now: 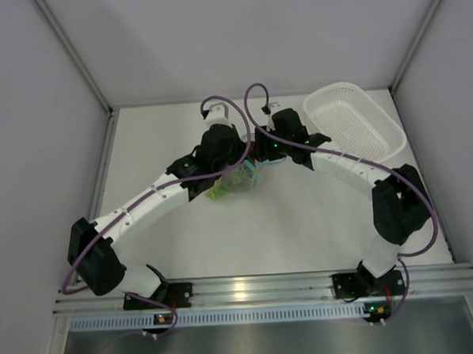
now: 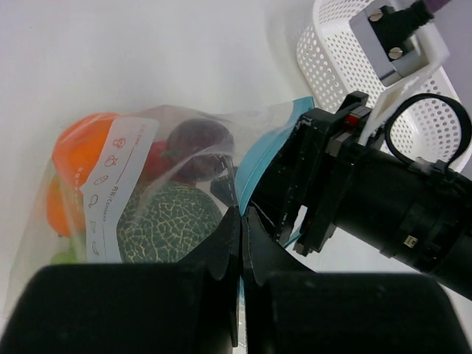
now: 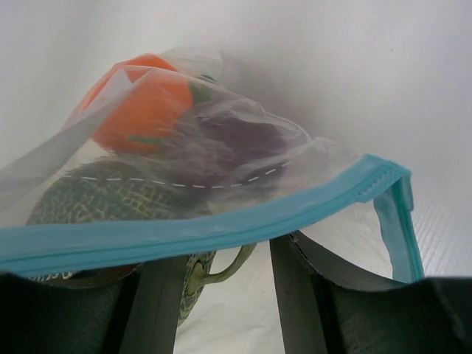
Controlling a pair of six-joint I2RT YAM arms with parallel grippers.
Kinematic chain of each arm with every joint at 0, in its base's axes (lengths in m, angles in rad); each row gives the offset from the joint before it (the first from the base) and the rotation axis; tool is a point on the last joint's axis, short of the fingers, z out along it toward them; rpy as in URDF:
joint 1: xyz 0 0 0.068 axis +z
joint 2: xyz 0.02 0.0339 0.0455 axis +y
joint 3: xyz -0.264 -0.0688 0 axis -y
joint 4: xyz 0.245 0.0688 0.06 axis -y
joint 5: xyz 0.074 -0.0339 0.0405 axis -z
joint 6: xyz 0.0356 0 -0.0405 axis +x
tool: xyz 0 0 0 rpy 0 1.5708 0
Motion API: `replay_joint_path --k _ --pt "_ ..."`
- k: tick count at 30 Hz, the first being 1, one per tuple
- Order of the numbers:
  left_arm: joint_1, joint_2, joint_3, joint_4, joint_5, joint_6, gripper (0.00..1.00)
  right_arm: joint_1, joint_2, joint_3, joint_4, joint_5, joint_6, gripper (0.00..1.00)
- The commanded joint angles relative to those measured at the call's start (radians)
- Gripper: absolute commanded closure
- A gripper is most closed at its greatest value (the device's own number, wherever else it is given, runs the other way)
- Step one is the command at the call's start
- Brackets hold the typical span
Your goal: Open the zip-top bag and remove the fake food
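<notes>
The zip-top bag (image 1: 238, 181) lies mid-table between both arms, clear and crinkly with a light blue zip strip (image 3: 221, 230). Inside it is the fake food: a netted green melon (image 2: 171, 220), an orange ball (image 2: 82, 139) and a dark red piece (image 2: 198, 140). My left gripper (image 2: 242, 215) is shut on the blue strip at the bag's edge. My right gripper (image 3: 221, 254) stands open at the bag's mouth, opposite the left one. The strip runs across its fingertips and hides them. The melon's stem (image 3: 225, 269) shows in the gap.
A white perforated basket (image 1: 352, 119) sits at the back right, close behind the right wrist (image 2: 383, 199). Grey walls close off the table on the left, right and back.
</notes>
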Motion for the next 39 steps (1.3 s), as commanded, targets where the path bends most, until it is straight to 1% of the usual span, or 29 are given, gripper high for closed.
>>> replay_joint_path --k 1,4,6,10,11,13,14,15,16,17,20,24,31,39 --pt "0.000 -0.037 0.001 0.084 -0.007 -0.019 1.00 -0.012 0.034 0.062 0.052 -0.031 0.004 0.52" --pt "0.000 -0.034 0.003 0.086 -0.007 -0.023 1.00 -0.012 0.070 0.070 0.035 -0.037 0.026 0.54" --pt "0.000 -0.028 0.000 0.087 -0.009 -0.028 1.00 -0.012 0.077 0.064 0.027 -0.026 0.029 0.57" --pt "0.000 -0.029 -0.008 0.095 -0.004 -0.039 1.00 -0.014 0.099 0.047 0.036 -0.002 0.026 0.59" --pt "0.000 -0.032 -0.009 0.096 -0.001 -0.045 1.00 -0.014 0.108 0.044 0.043 -0.002 0.021 0.67" --pt "0.000 -0.039 -0.014 0.099 0.005 -0.052 1.00 -0.014 0.120 0.047 0.041 -0.002 0.015 0.71" --pt "0.000 -0.043 -0.015 0.102 0.008 -0.052 1.00 -0.017 0.125 0.048 0.040 -0.003 0.012 0.75" --pt "0.000 -0.043 -0.018 0.104 0.008 -0.054 1.00 -0.020 0.128 0.048 0.041 -0.011 0.014 0.84" --pt "0.000 -0.046 -0.022 0.104 0.006 -0.054 1.00 -0.021 0.122 0.047 0.044 -0.012 0.014 0.86" --pt "0.000 -0.045 -0.022 0.104 0.002 -0.051 1.00 -0.024 0.120 0.044 0.047 -0.012 0.012 0.92" --pt "0.000 -0.042 -0.023 0.104 -0.012 -0.043 1.00 -0.024 0.097 0.047 0.052 -0.011 0.004 1.00" --pt "0.000 -0.045 -0.028 0.102 -0.035 -0.026 1.00 -0.024 0.058 0.047 0.044 0.001 -0.008 1.00" --pt "0.002 -0.057 -0.022 0.090 -0.066 0.023 1.00 -0.018 -0.064 0.047 0.026 0.014 -0.031 1.00" --pt "0.003 -0.080 0.014 0.041 -0.107 0.069 1.00 -0.015 -0.160 0.094 -0.022 -0.029 -0.051 1.00"
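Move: Just inside the bag's mouth, the half-open right hand has the green melon's forked stem about 4 cm below it and 1 cm ahead. The netted melon's middle lies roughly 5 cm to this hand's left, 3 cm back and 9 cm below; the dark red fruit is some 3 cm ahead, 3 cm left and 8 cm below. From the left hand, pinching the blue zip edge, the stem is about 4 cm ahead, 3 cm right and 12 cm below. Sinking about 4 cm deeper into the bag, the right hand shuts its fingers on the melon's stem, pauses briefly, then draws it nearly 10 cm straight up towards the mouth, the fingers tipping up about 10 degrees on the way. The left hand keeps its pinch on the blue zip edge and, late on, shifts a centimetre or so left and up. ##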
